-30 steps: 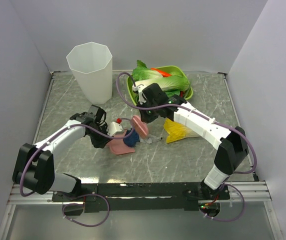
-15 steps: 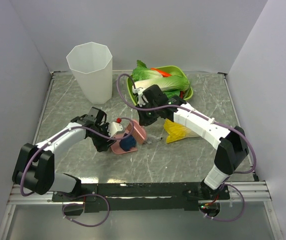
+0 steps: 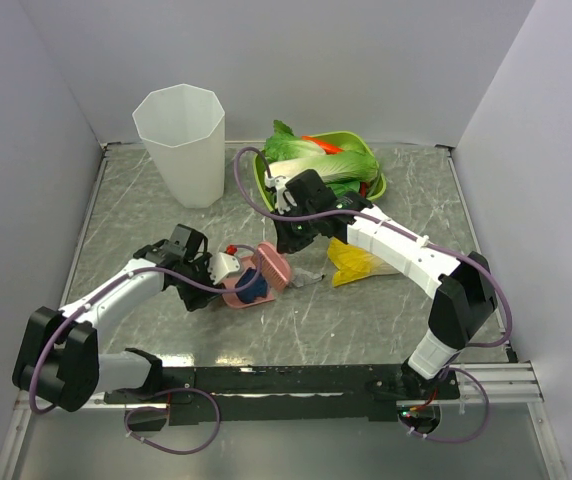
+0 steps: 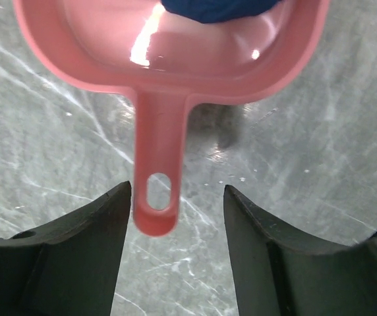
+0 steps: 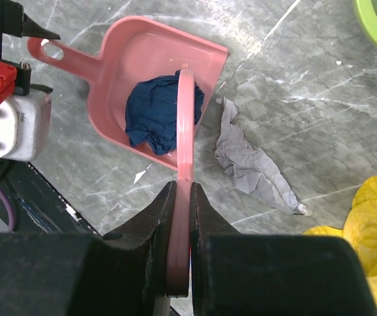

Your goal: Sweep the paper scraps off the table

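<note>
A pink dustpan (image 3: 234, 294) lies on the table (image 3: 146, 240) with a dark blue paper scrap (image 3: 254, 286) inside it. In the left wrist view the pan's handle (image 4: 157, 164) ends between the fingers of my left gripper (image 4: 177, 217), which is open and touches nothing. My right gripper (image 5: 183, 194) is shut on a flat pink sweeper (image 5: 185, 131), whose edge stands at the pan's mouth against the blue scrap (image 5: 155, 115). A white-grey scrap (image 5: 248, 161) lies on the marble just outside the pan (image 5: 119, 59).
A tall white bin (image 3: 180, 143) stands at the back left. A green tray (image 3: 381, 186) at the back holds a toy cabbage (image 3: 316, 160) and a red chilli (image 3: 321, 144). A yellow crumpled thing (image 3: 356, 262) lies under the right forearm.
My left gripper has opened and let go of the dustpan handle. The pink sweeper has pushed the blue scrap into the pan.
</note>
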`<state>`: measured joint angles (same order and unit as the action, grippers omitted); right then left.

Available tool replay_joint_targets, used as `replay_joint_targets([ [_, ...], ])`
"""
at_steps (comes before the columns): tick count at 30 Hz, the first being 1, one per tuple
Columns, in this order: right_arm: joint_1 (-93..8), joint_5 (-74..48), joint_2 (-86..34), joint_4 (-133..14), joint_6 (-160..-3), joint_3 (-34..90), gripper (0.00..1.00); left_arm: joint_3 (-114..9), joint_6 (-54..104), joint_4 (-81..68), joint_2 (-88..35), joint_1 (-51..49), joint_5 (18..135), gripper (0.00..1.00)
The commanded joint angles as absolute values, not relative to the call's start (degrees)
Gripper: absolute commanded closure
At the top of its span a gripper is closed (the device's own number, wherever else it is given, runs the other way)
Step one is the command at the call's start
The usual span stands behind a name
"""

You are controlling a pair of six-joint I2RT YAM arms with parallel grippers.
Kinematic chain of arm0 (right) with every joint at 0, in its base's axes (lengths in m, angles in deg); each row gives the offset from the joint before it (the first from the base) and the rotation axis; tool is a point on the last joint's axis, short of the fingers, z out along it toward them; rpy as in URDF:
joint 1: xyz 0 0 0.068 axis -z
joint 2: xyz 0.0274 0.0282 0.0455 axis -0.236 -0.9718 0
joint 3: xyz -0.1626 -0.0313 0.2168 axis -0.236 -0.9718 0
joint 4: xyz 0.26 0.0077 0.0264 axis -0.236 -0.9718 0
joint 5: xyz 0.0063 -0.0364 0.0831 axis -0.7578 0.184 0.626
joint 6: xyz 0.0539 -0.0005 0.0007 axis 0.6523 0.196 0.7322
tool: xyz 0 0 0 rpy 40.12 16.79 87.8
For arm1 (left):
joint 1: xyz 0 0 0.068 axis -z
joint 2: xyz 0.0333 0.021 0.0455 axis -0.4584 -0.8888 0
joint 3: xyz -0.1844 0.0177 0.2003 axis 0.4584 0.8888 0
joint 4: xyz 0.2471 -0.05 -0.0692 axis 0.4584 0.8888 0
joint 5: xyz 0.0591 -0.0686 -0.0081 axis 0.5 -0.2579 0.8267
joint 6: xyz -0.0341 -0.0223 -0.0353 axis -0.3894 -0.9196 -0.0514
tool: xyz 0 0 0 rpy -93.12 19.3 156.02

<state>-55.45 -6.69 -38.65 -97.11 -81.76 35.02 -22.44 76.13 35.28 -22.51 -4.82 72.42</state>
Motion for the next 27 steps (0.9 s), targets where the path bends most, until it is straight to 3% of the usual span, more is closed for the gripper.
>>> replay_joint_targets([
  [1, -55.1, -5.3, -39.0, -94.9, -81.3, 37.3, 1.0, -23.2, 75.6, 32.2, -22.5, -4.8, 73.9, 0.39],
  [15, -55.1, -0.4, -40.3, -95.0, -82.8, 37.3, 1.0, -21.5, 74.4, 28.3, -24.7, -4.8, 74.1, 0.47],
  [18, -55.1, -0.2, -40.3, -95.5, -83.0, 37.2, 1.0, -21.7, 74.3, 28.1, -25.6, -4.9, 73.2, 0.56],
  [27, -55.1, -2.2, -37.8, -96.8, -85.4, 35.6, 1.0, -23.7, 72.0, 29.2, -26.6, -4.8, 71.5, 0.96],
])
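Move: The dustpan handle lies just off the left fingertips, about 2 cm ahead, 2 cm right and 2 cm lower; the blue scrap in the pan is some 11 cm right of that hand and 2 cm ahead. From the right hand, holding the brush, the blue scrap lies about 8 cm left, 9 cm back and 15 cm below. The grey scrap is about 4 cm right and 7 cm back, the yellow cabbage 16 cm right and 4 cm back, both similarly low. Left fingers ease forward about 1.5 cm, pinching the dustpan handle; right hand shifts its brush back-left, then down. ##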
